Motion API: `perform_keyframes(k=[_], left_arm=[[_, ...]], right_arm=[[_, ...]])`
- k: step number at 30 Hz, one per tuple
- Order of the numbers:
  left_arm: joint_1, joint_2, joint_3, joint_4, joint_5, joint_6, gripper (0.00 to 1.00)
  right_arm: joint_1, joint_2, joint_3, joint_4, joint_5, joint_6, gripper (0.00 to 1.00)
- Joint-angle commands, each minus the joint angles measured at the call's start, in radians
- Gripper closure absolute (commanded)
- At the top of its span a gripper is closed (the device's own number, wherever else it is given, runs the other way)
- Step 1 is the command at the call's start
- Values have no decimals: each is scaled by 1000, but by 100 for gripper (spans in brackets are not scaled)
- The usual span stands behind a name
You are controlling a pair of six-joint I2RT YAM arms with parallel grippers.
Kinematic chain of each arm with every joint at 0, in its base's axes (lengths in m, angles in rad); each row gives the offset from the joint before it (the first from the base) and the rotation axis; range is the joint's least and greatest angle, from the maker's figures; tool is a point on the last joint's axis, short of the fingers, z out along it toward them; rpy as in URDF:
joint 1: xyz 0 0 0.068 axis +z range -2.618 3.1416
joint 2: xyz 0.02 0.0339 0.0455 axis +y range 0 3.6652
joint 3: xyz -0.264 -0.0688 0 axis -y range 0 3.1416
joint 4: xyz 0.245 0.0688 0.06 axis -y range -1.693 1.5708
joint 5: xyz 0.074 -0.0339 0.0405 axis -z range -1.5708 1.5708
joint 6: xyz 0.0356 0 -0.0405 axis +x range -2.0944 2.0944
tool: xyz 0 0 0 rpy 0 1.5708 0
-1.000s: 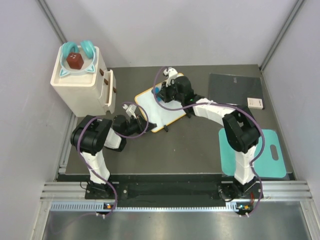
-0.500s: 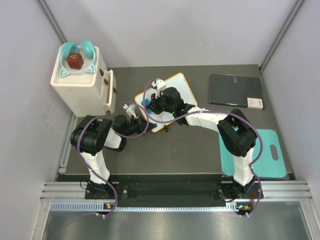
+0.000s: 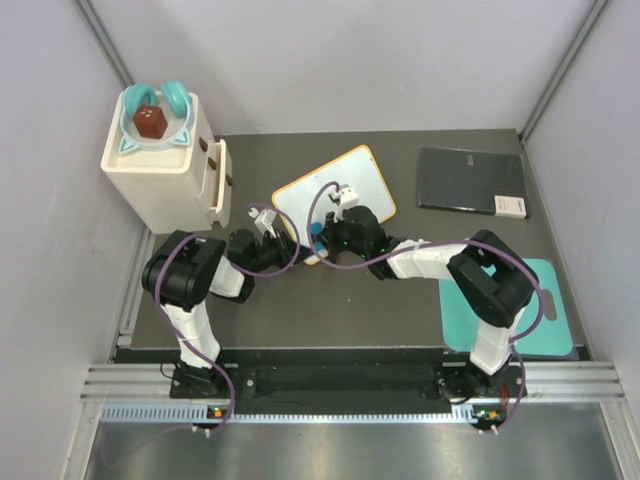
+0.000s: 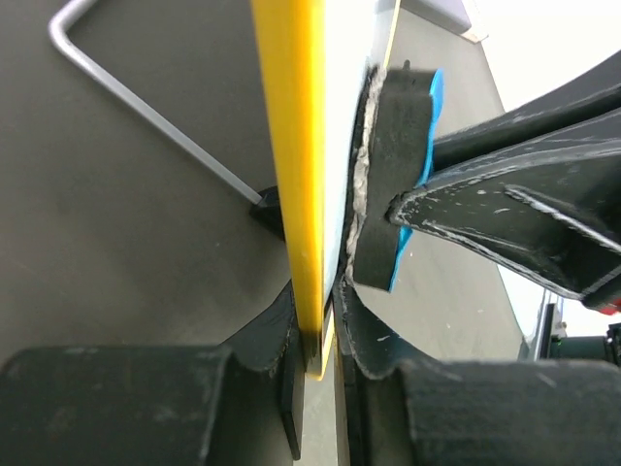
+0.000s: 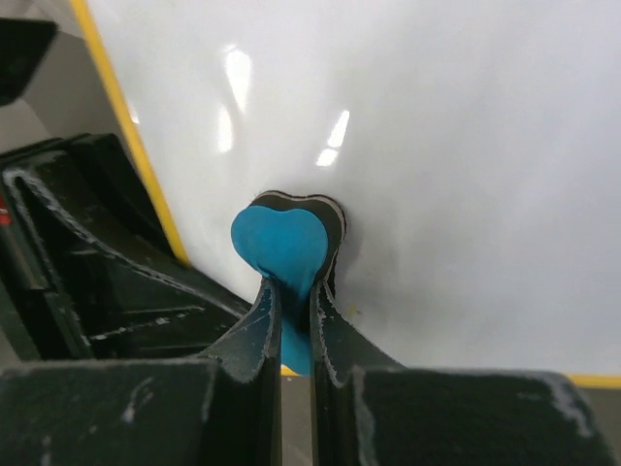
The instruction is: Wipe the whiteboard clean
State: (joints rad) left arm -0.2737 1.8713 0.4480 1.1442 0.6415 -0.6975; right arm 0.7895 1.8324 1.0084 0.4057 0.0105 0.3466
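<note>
The whiteboard (image 3: 345, 185), white with a yellow frame, lies tilted at the table's middle. My left gripper (image 3: 274, 236) is shut on its near left edge; in the left wrist view the jaws (image 4: 320, 340) clamp the yellow frame (image 4: 291, 146). My right gripper (image 3: 322, 238) is shut on a blue eraser (image 5: 281, 243) with a black felt face, pressed on the board's white surface (image 5: 437, 146) near the near corner, close to the left gripper. The eraser (image 4: 398, 175) also shows in the left wrist view, flat against the board. The board looks clean where it shows.
A cream drawer unit (image 3: 165, 160) with teal headphones on top stands at the far left. A dark grey slab (image 3: 470, 180) and a small white box (image 3: 510, 206) lie at the far right. A teal mat (image 3: 545, 305) lies near right. A wire stand (image 4: 146, 107) sticks out behind the board.
My right gripper has dragged the eraser from the board's far end down to its near corner, next to the left gripper. The left gripper has kept its hold on the frame.
</note>
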Motion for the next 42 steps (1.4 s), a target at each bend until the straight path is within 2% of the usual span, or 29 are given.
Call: perform_keyframes(k=[1, 8, 18, 22, 24, 31, 42], left_arm=[[-22, 28, -32, -196, -23, 105, 100], [-24, 28, -37, -187, -13, 105, 100], [-22, 29, -34, -187, 1, 108, 100], [-22, 31, -35, -186, 15, 113, 100], [-22, 32, -35, -184, 17, 115, 100], [-22, 32, -34, -184, 23, 118, 100], [-32, 29, -32, -198, 21, 138, 100]], right_arm=[[-4, -30, -131, -88, 170, 61, 100], [-75, -18, -181, -38, 172, 137, 100], [-124, -30, -148, 27, 238, 100, 100], [-186, -21, -215, 272, 126, 158, 100], [-220, -12, -211, 294, 99, 186, 100], [-265, 2, -131, 269, 62, 170, 100], [-269, 64, 217, 58, -49, 115, 100]])
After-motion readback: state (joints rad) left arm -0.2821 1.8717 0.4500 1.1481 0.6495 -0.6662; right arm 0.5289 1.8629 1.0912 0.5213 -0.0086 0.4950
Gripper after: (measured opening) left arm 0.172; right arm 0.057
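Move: Against the near, lower corner of the tilted whiteboard, the right hand already holds the blue eraser; the board's middle lies about 8 cm ahead, 4 cm to its right and 4 cm higher. The left gripper, pinching that corner, sits some 4 cm back, 3 cm left and 4 cm lower; a black clip is about 2 cm back, 3 cm right and 6 cm below. From the left hand the board's middle is roughly 10 cm ahead, 7 cm right and 7 cm up. Wiping with the gripped eraser, the right hand first slides about 5 cm right and slightly down near the board's lower edge, away from the left gripper, slowing there. It then sweeps forward and farther right, and finally forward and up the slope with a slight drift back left, ending some 11 cm ahead and 8 cm right of its start, turned about 15 degrees clockwise. The left hand keeps its pinch on the corner and stays still. ##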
